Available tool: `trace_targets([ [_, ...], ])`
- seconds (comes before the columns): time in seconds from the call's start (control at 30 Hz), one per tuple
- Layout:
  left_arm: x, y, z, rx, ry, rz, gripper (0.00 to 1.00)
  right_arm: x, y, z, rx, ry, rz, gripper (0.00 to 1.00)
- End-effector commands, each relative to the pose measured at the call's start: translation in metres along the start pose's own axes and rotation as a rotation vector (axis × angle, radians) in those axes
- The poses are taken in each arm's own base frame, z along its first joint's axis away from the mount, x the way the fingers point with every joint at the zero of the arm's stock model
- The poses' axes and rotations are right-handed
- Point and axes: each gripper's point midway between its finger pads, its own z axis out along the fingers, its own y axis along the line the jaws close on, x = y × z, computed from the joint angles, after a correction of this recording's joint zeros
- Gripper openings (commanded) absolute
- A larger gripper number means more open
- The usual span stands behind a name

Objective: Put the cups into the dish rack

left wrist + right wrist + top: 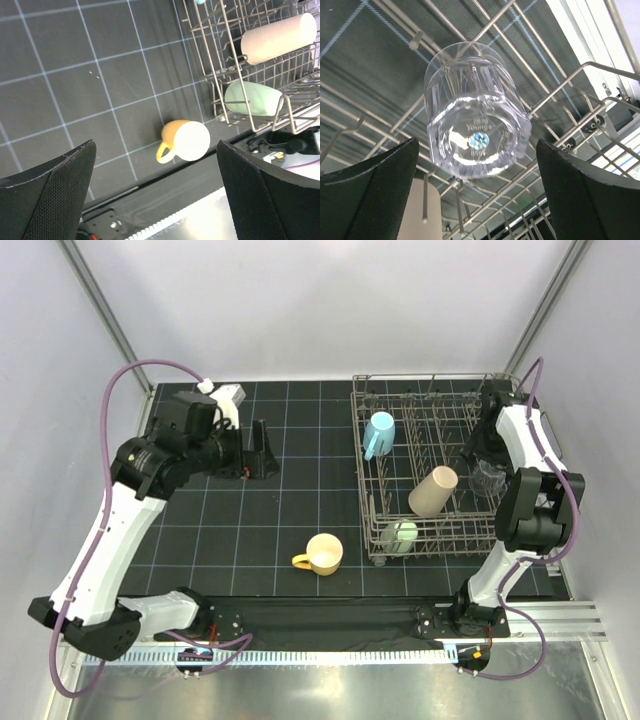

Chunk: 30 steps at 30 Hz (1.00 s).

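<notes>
The grey wire dish rack [362,502] stands on the right of the mat. In it lie a light blue cup [379,429], a tan tumbler [433,490] and a pale green cup [401,536]. A clear glass [488,478] rests upside down on the rack's right side. My right gripper [483,455] hovers just over it, open. In the right wrist view the glass [476,131] sits between the wide fingers [477,200], untouched. A yellow mug [323,554] stands on the mat, left of the rack. My left gripper [265,452] is open and holds nothing, far from the mug [185,141].
A black gridded mat [260,530] covers the table. A metal rail [560,618] runs along the near edge by the arm bases. White walls close in the back and both sides. The rack's wire tines [560,85] surround the glass.
</notes>
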Motion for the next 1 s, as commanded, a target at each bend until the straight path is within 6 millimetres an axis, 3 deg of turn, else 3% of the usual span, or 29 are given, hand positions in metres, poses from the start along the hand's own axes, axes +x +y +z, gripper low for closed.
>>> trace_targets([
  [0.0,-0.003,-0.015,0.003,0.057,0.009,-0.070,1.00,-0.024,-0.009,-0.054,-0.076,-0.108,0.038,0.99],
  [0.07,0.002,-0.016,0.014,0.063,0.048,-0.095,0.90,-0.035,-0.009,-0.084,-0.132,-0.171,0.049,1.00],
  [0.17,0.016,-0.013,0.030,0.040,0.141,-0.135,0.79,-0.036,-0.004,-0.132,-0.235,-0.238,-0.004,1.00],
  [0.3,0.045,-0.004,0.046,-0.013,0.259,-0.114,0.74,-0.015,0.024,-0.192,-0.479,-0.300,-0.140,1.00],
  [0.33,0.046,-0.003,0.052,-0.021,0.244,-0.090,0.75,0.005,0.045,-0.212,-0.564,-0.306,-0.228,1.00],
  [0.5,0.075,-0.010,0.078,-0.026,0.291,-0.010,0.75,0.081,0.083,-0.263,-0.925,-0.213,-0.432,1.00],
  [0.57,0.087,-0.018,0.089,-0.028,0.317,0.035,0.75,0.106,0.090,-0.267,-1.012,-0.160,-0.475,1.00],
  [0.6,0.094,-0.019,0.094,-0.030,0.341,0.041,0.75,0.111,0.088,-0.280,-1.070,-0.189,-0.485,1.00],
  [0.67,0.111,-0.023,0.109,-0.034,0.402,0.069,0.73,0.124,0.089,-0.284,-1.115,-0.177,-0.515,1.00],
  [0.97,0.162,-0.018,0.153,-0.137,0.598,0.229,0.66,0.132,0.067,-0.293,-1.128,-0.218,-0.539,1.00],
])
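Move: The yellow mug stands about 28 cm below the left hand, roughly 11 cm to its right and 9 cm back; the green cup is some 19 cm right of the mug and 4 cm farther out. The right hand is around the just-released glass, about 4 cm below it, 2 cm back and 1 cm right; the beige cup lies about 12 cm left and 5 cm back. From this hand the yellow mug is some 38 cm left and 19 cm back. Down towards the yellow mug goes the left hand, dropping about 20 cm while shifting right and a little back, its fingers swinging to point nearly straight down and narrowing to two thirds open, without reaching the mug. The right hand, already open, backs up off the glass, then sweeps some 24 cm left, high past the beige cup and slightly back, turning about 50 degrees counter-clockwise and tipping its fingers up. ##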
